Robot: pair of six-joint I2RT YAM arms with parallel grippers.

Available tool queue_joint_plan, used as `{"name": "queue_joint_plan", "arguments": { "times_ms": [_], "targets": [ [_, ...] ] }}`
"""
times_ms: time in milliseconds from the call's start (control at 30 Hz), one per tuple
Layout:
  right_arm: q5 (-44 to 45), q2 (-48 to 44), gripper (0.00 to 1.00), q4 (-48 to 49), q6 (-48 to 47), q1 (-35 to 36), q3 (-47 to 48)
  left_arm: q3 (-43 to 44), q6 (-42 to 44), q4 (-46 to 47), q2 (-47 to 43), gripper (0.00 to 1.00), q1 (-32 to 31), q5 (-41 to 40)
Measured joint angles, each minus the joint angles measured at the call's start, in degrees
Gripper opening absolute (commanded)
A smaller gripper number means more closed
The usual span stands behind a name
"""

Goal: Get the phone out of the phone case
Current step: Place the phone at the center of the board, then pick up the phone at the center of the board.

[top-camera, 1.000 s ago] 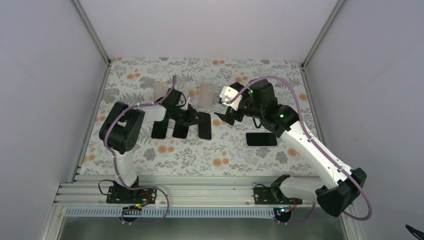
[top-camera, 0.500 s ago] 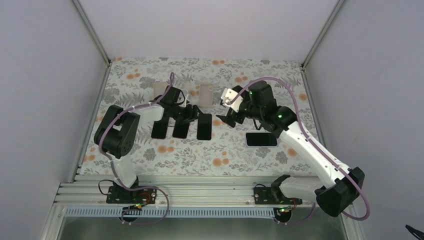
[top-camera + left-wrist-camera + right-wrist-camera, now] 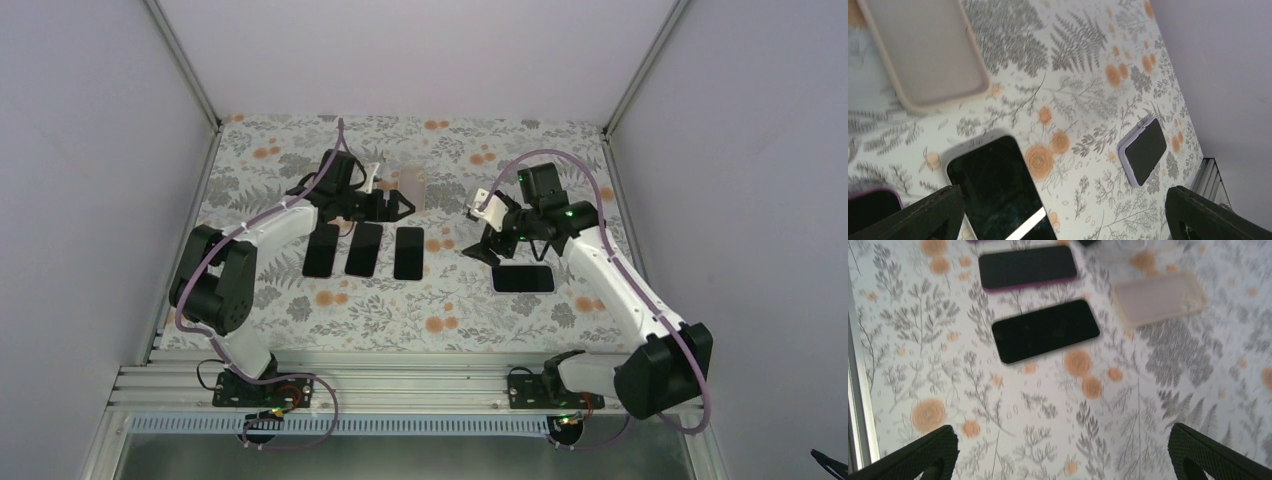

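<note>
A black phone in a lavender case (image 3: 523, 278) lies flat at the right of the mat, and shows small in the left wrist view (image 3: 1145, 150). Three more phones lie in a row: left (image 3: 321, 250), middle in a purple case (image 3: 364, 248) (image 3: 1027, 267), and right, all black (image 3: 408, 252) (image 3: 998, 190) (image 3: 1045, 330). My left gripper (image 3: 390, 208) (image 3: 1068, 220) hangs open just beyond that row, holding nothing. My right gripper (image 3: 478, 243) (image 3: 1063, 455) is open and empty too, above bare mat between the row and the lavender-cased phone.
An empty translucent case (image 3: 412, 185) (image 3: 923, 55) (image 3: 1158, 297) lies behind the row of phones. The floral mat (image 3: 440, 310) is fenced by grey walls and metal posts (image 3: 185, 65). A slotted rail (image 3: 400, 385) runs along the near edge.
My left gripper opened wide and drew back from the row of phones toward the far side. My right gripper swung right and nearer, toward the lavender-cased phone.
</note>
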Motion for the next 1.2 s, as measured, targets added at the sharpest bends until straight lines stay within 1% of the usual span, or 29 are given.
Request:
{"name": "queue_joint_plan", "arguments": {
  "times_ms": [133, 267, 500, 633, 833, 1033, 1200],
  "targets": [
    [-1.6, 2.7, 0.99, -3.4, -5.1, -5.6, -1.7, 2.3, 3.2, -0.3, -0.8, 1.00, 0.0, -0.5],
    [-1.6, 5.2, 0.99, -7.2, -11.1, -11.0, -3.4, 2.3, 5.1, -0.5, -2.2, 1.00, 0.0, -0.8],
    [-0.4, 7.8, 0.99, -9.0, -20.4, -17.1, -7.4, 2.2, 7.2, -0.5, -2.6, 1.00, 0.0, -0.2],
    [1.4, 7.9, 0.99, -9.0, -24.7, -18.6, -10.4, 2.2, 7.8, -0.5, -2.6, 1.00, 0.0, 0.7],
    [6.8, 8.6, 0.99, -5.0, -29.6, -18.7, -15.5, 2.2, 7.8, -0.5, -2.3, 1.00, 0.0, 1.2],
    [9.7, 14.1, 0.99, -2.3, -33.7, -19.5, -15.8, 2.2, 7.8, -0.4, -2.2, 1.00, 0.0, 1.8],
    [11.1, 16.4, 0.99, -0.5, -36.9, -20.2, -15.7, 1.9, 7.8, -0.3, -2.2, 1.00, 0.0, 1.8]
  ]
}}
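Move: The phone still in its lavender case lies crosswise, about 13 cm to the right of the right hand, 1 cm back and some 20 cm below it. On the same table, the nearest bare phone is about 6 cm ahead and 16 cm left of that hand, the middle bare phone 7 cm ahead and 29 cm left, and the empty case 25 cm ahead and 15 cm left. From the left hand the cased phone is about 35 cm to the right, 11 cm back and 13 cm below. The cased phone is what the right hand comes down on: it sinks some 18 cm while swinging about 14 cm to the right, steeper towards the end, its fingers turning some 30 degrees to point nearly straight down. The jaws stay wide open, ending just above the phone's long sides. The empty left hand rises about 3 cm and tips up a little, fingers open. ##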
